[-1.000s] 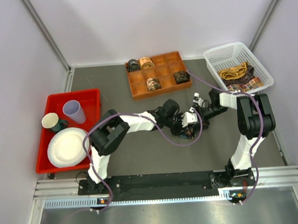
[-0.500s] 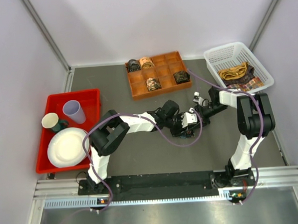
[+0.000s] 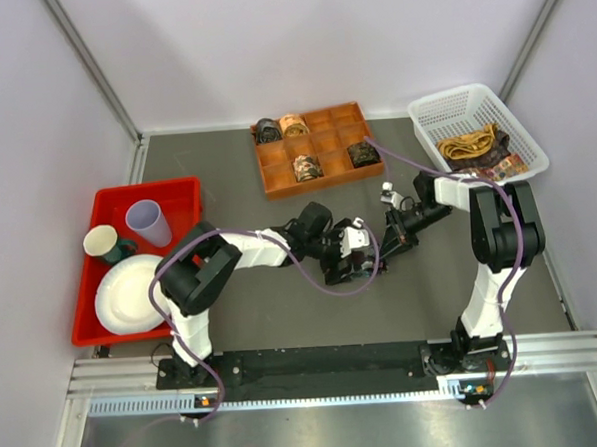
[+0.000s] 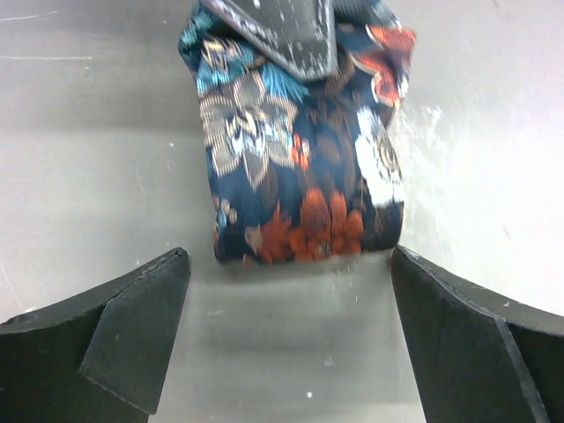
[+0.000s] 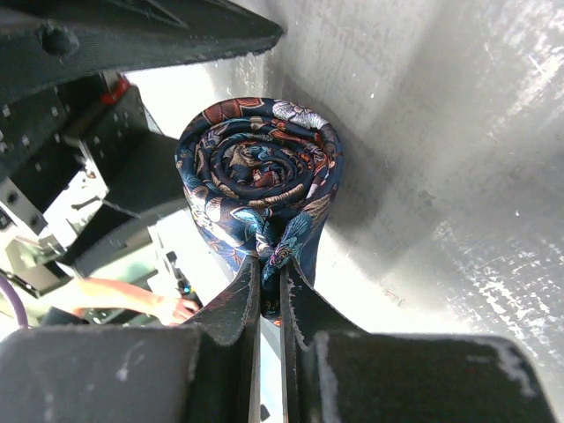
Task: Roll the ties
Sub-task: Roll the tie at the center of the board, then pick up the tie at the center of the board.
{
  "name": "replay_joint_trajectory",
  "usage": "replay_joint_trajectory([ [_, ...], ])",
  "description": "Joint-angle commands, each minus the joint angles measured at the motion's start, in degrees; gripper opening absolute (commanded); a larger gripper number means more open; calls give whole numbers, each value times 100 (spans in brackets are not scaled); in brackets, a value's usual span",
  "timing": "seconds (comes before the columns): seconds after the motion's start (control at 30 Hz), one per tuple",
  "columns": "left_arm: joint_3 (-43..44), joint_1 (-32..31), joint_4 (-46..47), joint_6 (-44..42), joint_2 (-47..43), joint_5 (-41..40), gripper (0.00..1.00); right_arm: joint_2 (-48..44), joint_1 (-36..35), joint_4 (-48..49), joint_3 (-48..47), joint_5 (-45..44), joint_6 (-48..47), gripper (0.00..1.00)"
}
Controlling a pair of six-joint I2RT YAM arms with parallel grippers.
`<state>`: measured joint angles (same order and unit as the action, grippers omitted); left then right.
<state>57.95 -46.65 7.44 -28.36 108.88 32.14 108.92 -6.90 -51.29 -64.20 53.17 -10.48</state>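
Observation:
A dark floral tie with blue and red blooms, rolled into a coil (image 4: 300,150), lies on the grey table at the centre. The right wrist view shows its spiral end (image 5: 260,176). My right gripper (image 5: 271,291) is shut on the coil's outer fabric edge, and one of its fingers (image 4: 282,31) reaches in over the coil in the left wrist view. My left gripper (image 4: 286,339) is open, standing just short of the coil with bare table between its fingers. From above, the two grippers meet nose to nose, the left gripper (image 3: 358,252) beside the right gripper (image 3: 390,241).
An orange compartment tray (image 3: 326,142) at the back holds several rolled ties (image 3: 307,167). A white basket (image 3: 453,110) at the back right holds loose ties (image 3: 475,146). At the left, a red tray (image 3: 172,195) carries a plate (image 3: 135,294) and two cups (image 3: 149,222).
My left gripper has opened, let go of the coil and drawn back to the left. My right gripper has shut on the coil's edge.

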Motion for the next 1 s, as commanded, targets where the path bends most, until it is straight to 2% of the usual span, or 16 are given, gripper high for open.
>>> replay_joint_trajectory([
  [0.0,-110,112,-516,-626,-8,425,99,59,-31,92,-189,-96,-446,0],
  [0.33,497,-45,-33,-390,590,328,99,76,-40,22,-312,44,-569,0],
  [0.6,814,-336,-103,-250,924,249,99,59,-40,75,-347,159,-332,0],
  [0.7,893,-362,-277,-223,1012,196,80,68,-31,31,-373,168,-297,0],
  [0.73,945,-362,-331,-205,1012,187,69,59,-40,31,-382,150,-279,0],
  [0.97,762,-388,-481,-389,872,82,58,50,-31,40,-444,150,98,0],
])
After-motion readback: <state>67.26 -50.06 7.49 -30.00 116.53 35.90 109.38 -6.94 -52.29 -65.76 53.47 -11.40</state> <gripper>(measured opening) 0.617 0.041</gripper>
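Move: The rolled tie sits about 6 cm to the right of the open left gripper, level with it front to back and barely 1 cm lower. From the right gripper, already pinching the roll's outer fold, its middle is some 4 cm to the left, 1 cm back and 2 cm lower. From the left gripper, the orange divided tray is roughly 29 cm ahead and 5 cm left, and the dark rolled tie in that tray about 27 cm ahead and 6 cm right. Hold the right gripper where it is and keep its fingers shut on the gathered fold of the tie. After a brief pause, slide the wide-open left gripper about 5 cm right at the same height until its jaws straddle the roll, turning it slightly clockwise, then close them partway onto the roll's two sides, just under the right fingertips. ##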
